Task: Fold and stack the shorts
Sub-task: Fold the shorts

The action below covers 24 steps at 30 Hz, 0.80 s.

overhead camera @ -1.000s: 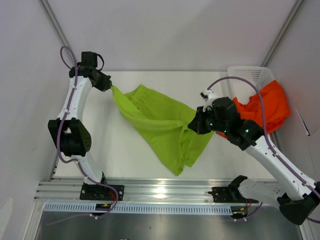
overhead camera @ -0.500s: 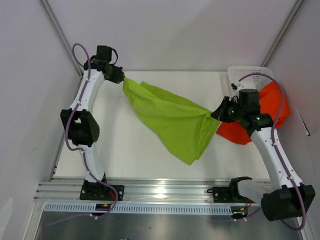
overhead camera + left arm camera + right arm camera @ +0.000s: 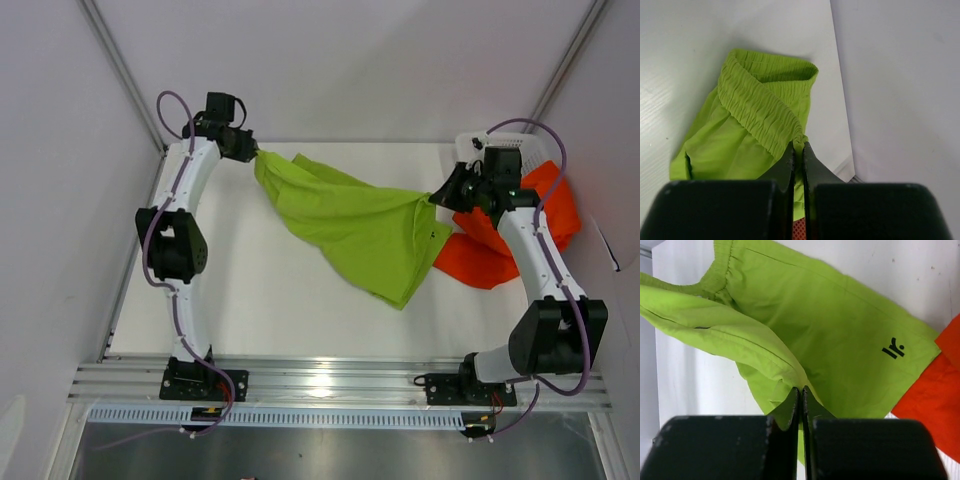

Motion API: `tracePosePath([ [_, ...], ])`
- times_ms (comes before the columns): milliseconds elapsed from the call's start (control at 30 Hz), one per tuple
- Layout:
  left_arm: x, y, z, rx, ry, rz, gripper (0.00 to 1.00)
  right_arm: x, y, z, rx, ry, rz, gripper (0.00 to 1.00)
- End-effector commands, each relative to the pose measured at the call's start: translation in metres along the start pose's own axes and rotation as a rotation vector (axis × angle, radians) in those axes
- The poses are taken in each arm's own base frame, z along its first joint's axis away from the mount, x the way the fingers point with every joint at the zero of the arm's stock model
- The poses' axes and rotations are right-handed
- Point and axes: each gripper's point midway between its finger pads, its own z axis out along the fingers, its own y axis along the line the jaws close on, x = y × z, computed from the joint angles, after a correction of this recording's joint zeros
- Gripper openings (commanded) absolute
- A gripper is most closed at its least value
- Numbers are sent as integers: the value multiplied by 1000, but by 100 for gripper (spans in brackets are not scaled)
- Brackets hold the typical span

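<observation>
The lime green shorts (image 3: pixel 350 228) hang stretched between both arms above the white table (image 3: pixel 250 300). My left gripper (image 3: pixel 252 152) is shut on the elastic waistband corner (image 3: pixel 799 141) at the back left. At the right, my right gripper (image 3: pixel 440 196) is shut on a hem fold (image 3: pixel 801 386) of the same green shorts (image 3: pixel 840 335). Their lower part sags toward the table's middle. The orange-red shorts (image 3: pixel 525 225) spill out of the basket at the right, partly under the green cloth and behind my right arm.
A white plastic mesh basket (image 3: pixel 500 148) stands at the back right corner with the orange-red cloth draped over its rim. Grey walls close in the table at the back and sides. An aluminium rail (image 3: pixel 330 382) runs along the near edge.
Both arms have carried the green shorts toward the back of the table. The left gripper moved right and back, the right gripper right and back, and the cloth now hangs more spread.
</observation>
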Motion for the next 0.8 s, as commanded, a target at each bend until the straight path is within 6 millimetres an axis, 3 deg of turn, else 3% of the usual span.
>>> tracePosePath([
  [0,-9,-32,-22,108,-19,-26,0,-23,21,-2,-87,-51,-34,0],
  [67,-22,-26,-23,112,-44,-25,0,-9,27,1,-98,-34,-60,0],
  [200,-42,-11,-31,101,-45,5,0,20,68,-10,-197,-19,-151,0],
  [233,-46,-2,-33,90,-30,9,0,41,88,-11,-242,17,-191,0],
  [300,-49,7,-39,77,-36,41,0,55,108,-21,-278,15,-247,0],
  [333,-66,25,-40,44,-53,27,0,73,136,-37,-349,24,-305,0],
  [433,-80,50,-41,19,-52,33,0,100,169,-67,-423,23,-380,0],
  [467,-81,60,-46,20,-42,34,0,125,193,-82,-496,57,-428,0],
  [533,-91,84,-44,3,-23,22,0,146,215,-105,-557,61,-470,0],
  [567,-90,101,-45,-23,-12,17,0,172,233,-122,-611,87,-521,0],
  [600,-95,107,-49,-26,-18,27,0,184,243,-132,-638,96,-540,0],
  [633,-107,118,-51,-43,-34,14,0,213,258,-151,-705,146,-583,0],
  [767,-128,154,-66,-107,-58,0,0,239,275,-168,-722,163,-615,0],
])
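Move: The right hand, holding the green shorts' leg hem, has the middle of the near table edge about 31 cm back, 26 cm to its left and 20 cm below. The red cloth lies level with it, some 22 cm to its right; the white basket is 24 cm right and 10 cm ahead. The left hand, on the waistband corner, has the left table edge roughly 29 cm to its left, level with it, 18 cm below; the other waistband corner lies 12 cm right, 7 cm ahead. Both hands keep their shut pinch on the green shorts and sweep them back and left together. The right draws the leg hem nearly 40 cm towards the near table edge, rising about 7 cm as its wrist swings some 55 degrees counter-clockwise; the left pulls the waistband corner left, back and slightly down towards the left table edge, going slower. ##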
